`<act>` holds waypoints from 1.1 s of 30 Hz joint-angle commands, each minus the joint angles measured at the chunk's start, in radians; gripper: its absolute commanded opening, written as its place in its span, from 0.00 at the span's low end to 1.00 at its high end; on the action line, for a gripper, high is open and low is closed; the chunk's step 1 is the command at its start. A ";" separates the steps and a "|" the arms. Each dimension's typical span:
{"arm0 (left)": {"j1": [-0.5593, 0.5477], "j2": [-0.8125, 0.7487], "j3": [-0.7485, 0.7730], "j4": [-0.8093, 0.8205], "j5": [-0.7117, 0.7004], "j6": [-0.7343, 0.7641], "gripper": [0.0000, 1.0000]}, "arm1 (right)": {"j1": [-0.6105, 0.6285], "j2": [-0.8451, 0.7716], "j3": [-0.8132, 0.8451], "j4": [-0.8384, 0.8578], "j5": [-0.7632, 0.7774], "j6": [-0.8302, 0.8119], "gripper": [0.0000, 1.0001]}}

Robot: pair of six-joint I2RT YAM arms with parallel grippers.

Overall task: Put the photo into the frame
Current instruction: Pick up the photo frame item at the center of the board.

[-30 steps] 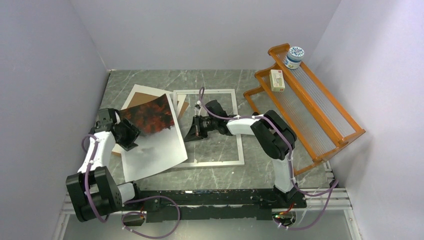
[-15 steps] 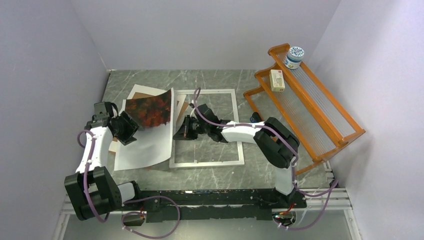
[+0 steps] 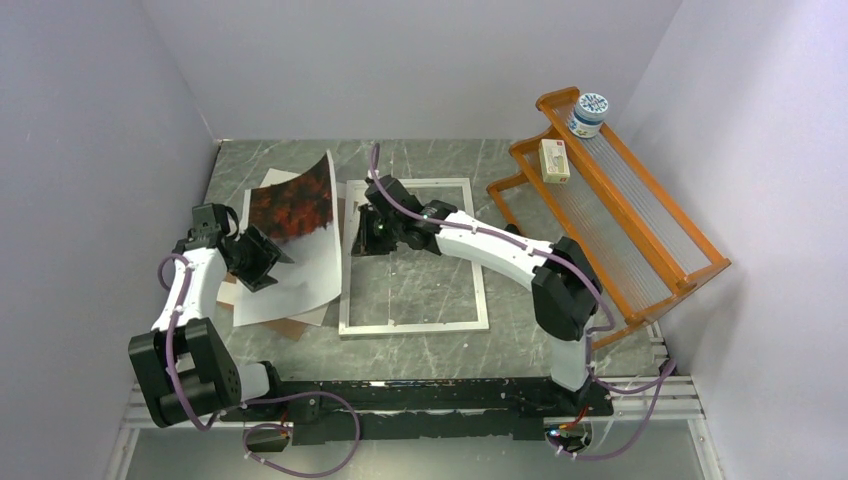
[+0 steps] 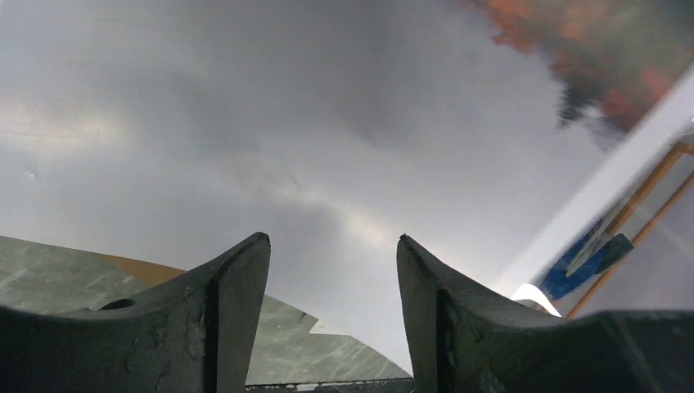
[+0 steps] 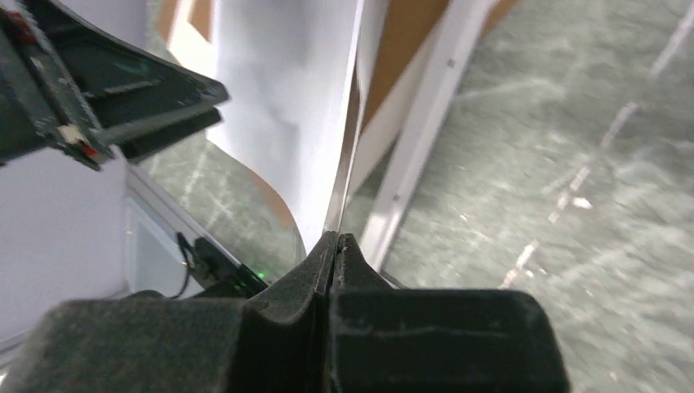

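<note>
The photo point(image 3: 300, 225) stands curled on its edge left of the frame point(image 3: 415, 326), which lies flat on the marble table. My right gripper point(image 3: 360, 233) is shut on the photo's right edge, just over the frame's left rim. In the right wrist view the thin edge rises out of the closed gripper point(image 5: 335, 237), with the photo's pale front point(image 5: 286, 106) on the left and the frame rim point(image 5: 425, 123) on the right. My left gripper point(image 3: 278, 262) is open, facing the printed side. Its fingers point(image 4: 245, 270) stand apart before the misty grey photo point(image 4: 327, 123), holding nothing.
A brown backing board point(image 3: 292, 326) lies under the photo, peeking out at its near and far ends. An orange wooden rack point(image 3: 620, 200) at the right carries a jar point(image 3: 588, 113) and a small box point(image 3: 554, 160). Lilac walls close in on the left, back and right.
My right gripper has moved left and toward the back, raising the photo's right edge, so the sheet went from lying slanted to standing curled. The left gripper rose slightly and stayed open.
</note>
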 commanded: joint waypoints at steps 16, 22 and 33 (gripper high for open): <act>-0.012 0.028 -0.040 0.081 0.016 -0.024 0.63 | -0.194 -0.317 -0.165 -0.144 -0.081 -0.149 0.00; -0.031 0.007 -0.021 0.073 0.057 -0.005 0.64 | -0.310 -0.411 -0.386 0.050 -0.238 -0.195 0.00; -0.087 0.034 -0.015 0.089 0.101 0.009 0.64 | -0.485 -0.468 -0.637 0.261 -0.343 -0.291 0.00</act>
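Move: The right hand holds the near-invisible clear sheet by its edge; the middle of the white frame, over which it is taken, lies about 12 cm to its right, 6 cm ahead and 14 cm below. The lifted photo is centred some 14 cm left and 5 cm ahead, the backing boards beneath it likewise. The blue stapler lies about 36 cm right, 5 cm ahead. From the left hand the frame's middle is roughly 27 cm right, 8 cm ahead. Rightwards by some 20 cm, the right hand carries the clear sheet away from the photo and across the frame's opening, arching up nearly 5 cm and then sinking to 4 cm below its starting height, fingers still shut on the edge. The open left hand, over the photo, sinks 2 cm, then shifts 3 cm right; whether it touches the photo can't be seen. ##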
